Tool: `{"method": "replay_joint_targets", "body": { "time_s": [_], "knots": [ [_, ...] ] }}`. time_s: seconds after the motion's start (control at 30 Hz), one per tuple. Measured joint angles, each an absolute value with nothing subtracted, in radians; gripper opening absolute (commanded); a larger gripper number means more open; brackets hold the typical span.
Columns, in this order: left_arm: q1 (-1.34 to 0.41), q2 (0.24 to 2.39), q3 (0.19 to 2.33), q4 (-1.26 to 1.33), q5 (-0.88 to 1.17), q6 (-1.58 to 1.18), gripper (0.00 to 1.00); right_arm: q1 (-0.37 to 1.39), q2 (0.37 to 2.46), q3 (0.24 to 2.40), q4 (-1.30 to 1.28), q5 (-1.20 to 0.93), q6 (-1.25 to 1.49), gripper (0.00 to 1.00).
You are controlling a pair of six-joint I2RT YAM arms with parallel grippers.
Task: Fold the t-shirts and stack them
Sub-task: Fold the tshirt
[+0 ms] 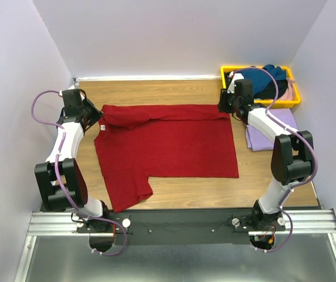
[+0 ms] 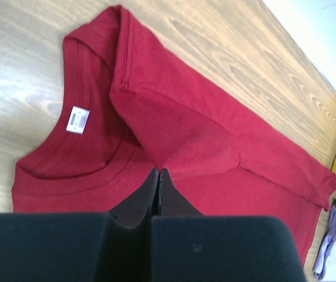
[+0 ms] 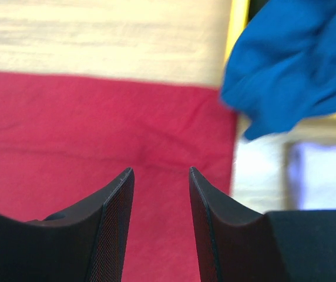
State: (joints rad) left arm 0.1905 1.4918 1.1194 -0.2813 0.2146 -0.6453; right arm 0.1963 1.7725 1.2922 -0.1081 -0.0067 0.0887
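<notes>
The dark red t-shirt (image 1: 168,147) lies spread on the wooden table, collar to the left, with its far sleeve folded over onto the body (image 2: 174,126). My left gripper (image 1: 97,121) is at the collar end, and its jaws (image 2: 158,171) are shut and empty, above the shirt. My right gripper (image 1: 222,107) is open and empty, just above the shirt's far right corner (image 3: 97,129). A folded lavender t-shirt (image 1: 261,136) lies at the right, partly under my right arm. Teal (image 1: 261,76), black (image 1: 276,88) and pale pink (image 1: 289,92) shirts lie bunched together.
The bunched shirts sit in a yellow plastic tray (image 1: 229,70) at the back right corner. The teal shirt (image 3: 297,64) hangs over the tray's edge close to my right gripper. White walls enclose the table on three sides. A white label (image 2: 77,119) shows inside the collar.
</notes>
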Motion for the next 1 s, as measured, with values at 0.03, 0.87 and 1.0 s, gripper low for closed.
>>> {"method": "replay_joint_targets", "body": {
  "time_s": [0.03,0.87,1.0],
  "knots": [
    [0.191,1.486,1.111,-0.282,0.215,-0.645,0.00,0.196,1.773,1.281,-0.113,-0.029,0.116,0.50],
    [0.138,1.332,0.957,-0.312,0.187,-0.684,0.00,0.196,1.824,1.264,-0.126,-0.152,0.240,0.50],
    [0.122,1.310,0.897,-0.329,0.176,-0.698,0.00,0.196,1.829,1.264,-0.126,-0.152,0.241,0.50]
  ]
}}
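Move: The left hand still pinches the red shirt's left end, held clear of the table; the patch of shirt body it is carrying this to lies about 8 cm back, 5 cm right and 11 cm below. The shirt's white label is level with that hand, 3 cm left and 11 cm down. From the open right hand, the shirt's far-right corner is 3 cm ahead, 4 cm right and 9 cm below, the yellow bin 14 cm ahead and 18 cm right, and the purple cloth 3 cm back and 23 cm right. Keeping its closed fingers on the cloth, the left hand draws it back over the shirt body, barely moving back through a short mid-way hover, then swings back, right and down towards the shirt, about 6 cm back in all, with 3 cm each to the right and down. The right hand, empty and with its fingers staying half open, sinks some 4 cm over the shirt's far-right part while easing 3 cm left and 2 cm back, most of that sideways shift early on, as its left side rolls up and its fingers tip about 10 degrees further down. ##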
